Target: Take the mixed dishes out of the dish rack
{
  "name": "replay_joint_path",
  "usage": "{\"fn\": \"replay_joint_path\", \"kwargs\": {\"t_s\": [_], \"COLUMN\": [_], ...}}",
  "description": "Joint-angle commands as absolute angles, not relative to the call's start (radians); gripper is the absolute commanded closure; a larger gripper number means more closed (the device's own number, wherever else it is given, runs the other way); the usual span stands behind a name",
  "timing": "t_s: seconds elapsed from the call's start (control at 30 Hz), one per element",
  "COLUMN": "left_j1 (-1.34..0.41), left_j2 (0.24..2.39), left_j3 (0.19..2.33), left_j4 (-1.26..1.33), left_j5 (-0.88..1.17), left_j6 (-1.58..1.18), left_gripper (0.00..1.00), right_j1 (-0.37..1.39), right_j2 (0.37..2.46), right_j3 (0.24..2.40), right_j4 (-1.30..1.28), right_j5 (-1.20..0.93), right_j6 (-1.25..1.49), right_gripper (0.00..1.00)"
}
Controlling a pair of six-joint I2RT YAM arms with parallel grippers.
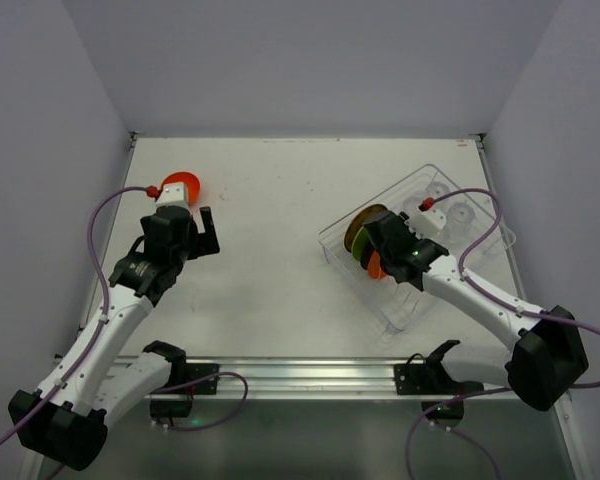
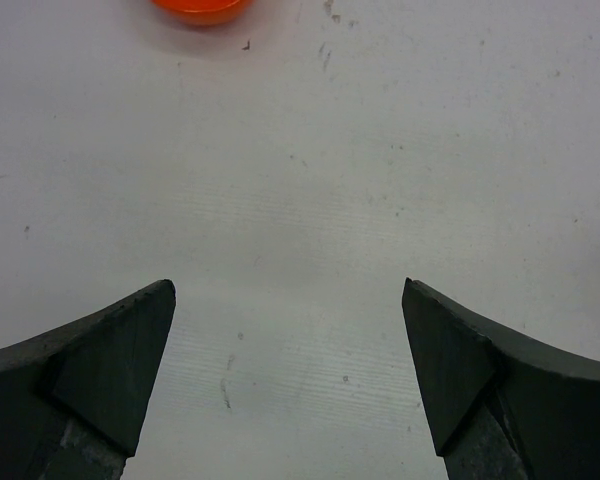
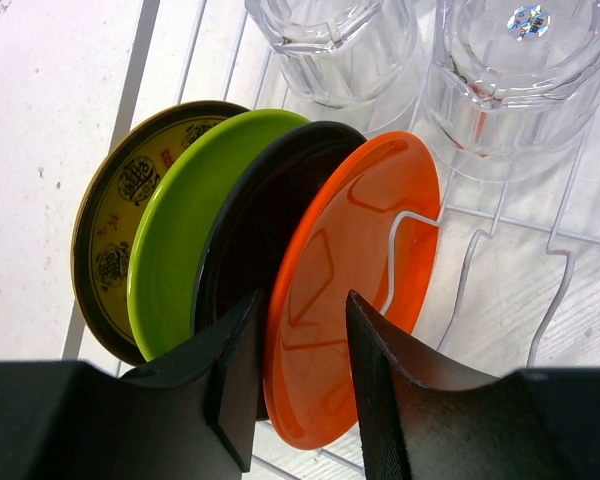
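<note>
The dish rack (image 1: 400, 312) lies at the right of the table. In it four plates stand on edge in a row: brown-yellow patterned (image 3: 120, 200), lime green (image 3: 190, 200), dark (image 3: 270, 210) and orange (image 3: 370, 220). Clear cups (image 3: 330, 40) stand behind them. My right gripper (image 3: 302, 300) straddles the orange plate's near rim. One finger sits between the dark and orange plates and the other in front of the orange face, with a gap still showing. The small orange-red bowl (image 1: 183, 186) rests on the table at far left. My left gripper (image 2: 288, 300) hovers open just short of it, holding nothing.
Thin wire dividers (image 3: 560, 270) rise beside the orange plate, one looping across its face. A second clear cup (image 3: 515, 80) stands at the rack's far right. The rack sits askew near the table's right edge (image 1: 500, 215).
</note>
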State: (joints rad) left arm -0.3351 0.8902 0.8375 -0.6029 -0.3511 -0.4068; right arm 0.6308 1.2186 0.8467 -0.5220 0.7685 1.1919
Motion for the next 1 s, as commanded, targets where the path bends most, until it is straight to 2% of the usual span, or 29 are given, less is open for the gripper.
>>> {"fn": "replay_joint_path", "kwargs": {"t_s": [0.0, 0.3, 0.4, 0.43, 0.6, 0.8, 0.97], "left_j1": [-0.337, -0.337, -0.337, -0.337, -0.337, -0.337, -0.337], "left_j2": [0.885, 0.884, 0.890, 0.893, 0.905, 0.899, 0.908], "left_j3": [0.841, 0.838, 0.838, 0.838, 0.839, 0.838, 0.839], "left_j4": [-0.568, -0.569, -0.568, -0.568, -0.568, -0.565, -0.571], "left_j5": [-0.345, -0.344, -0.339, -0.337, -0.322, -0.319, -0.328], "left_j6": [-0.388, -0.390, -0.388, -0.388, -0.380, -0.380, -0.379], "left_gripper": [0.00, 0.00, 0.00, 0.00, 0.00, 0.00, 0.00], "right_j1": [0.614, 0.603, 0.603, 0.603, 0.603, 0.601, 0.604], "right_j2": [1.239, 1.296, 1.281, 1.275, 1.218, 1.167, 1.137], "right_j3": [0.853, 0.877, 0.862, 0.859, 0.842, 0.848, 0.876], "right_j4": [-0.511, -0.482, -0.472, -0.472, -0.453, -0.477, -0.544], "right_j5": [0.861, 0.828, 0.830, 0.830, 0.821, 0.815, 0.824], "right_j6": [1.252, 1.221, 1.216, 1.216, 1.212, 1.219, 1.244], "right_gripper": [0.60, 0.65, 0.74, 0.82, 0.93, 0.98, 0.99]}}
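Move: The orange plate's rim already stands between the right hand's open fingers, its middle about 2 cm ahead, 1 cm right and 5 cm below. The black plate is some 4 cm ahead and 2 cm left of the hand, the green plate about 6 cm ahead and 4 cm left; the nearest glass is roughly 6 cm ahead and 10 cm right. From the left hand the orange plate lies about 42 cm right and 3 cm ahead. The right hand dips forward about 1 cm, pinches the orange plate's rim, then rises some 2.5 cm, easing back. ##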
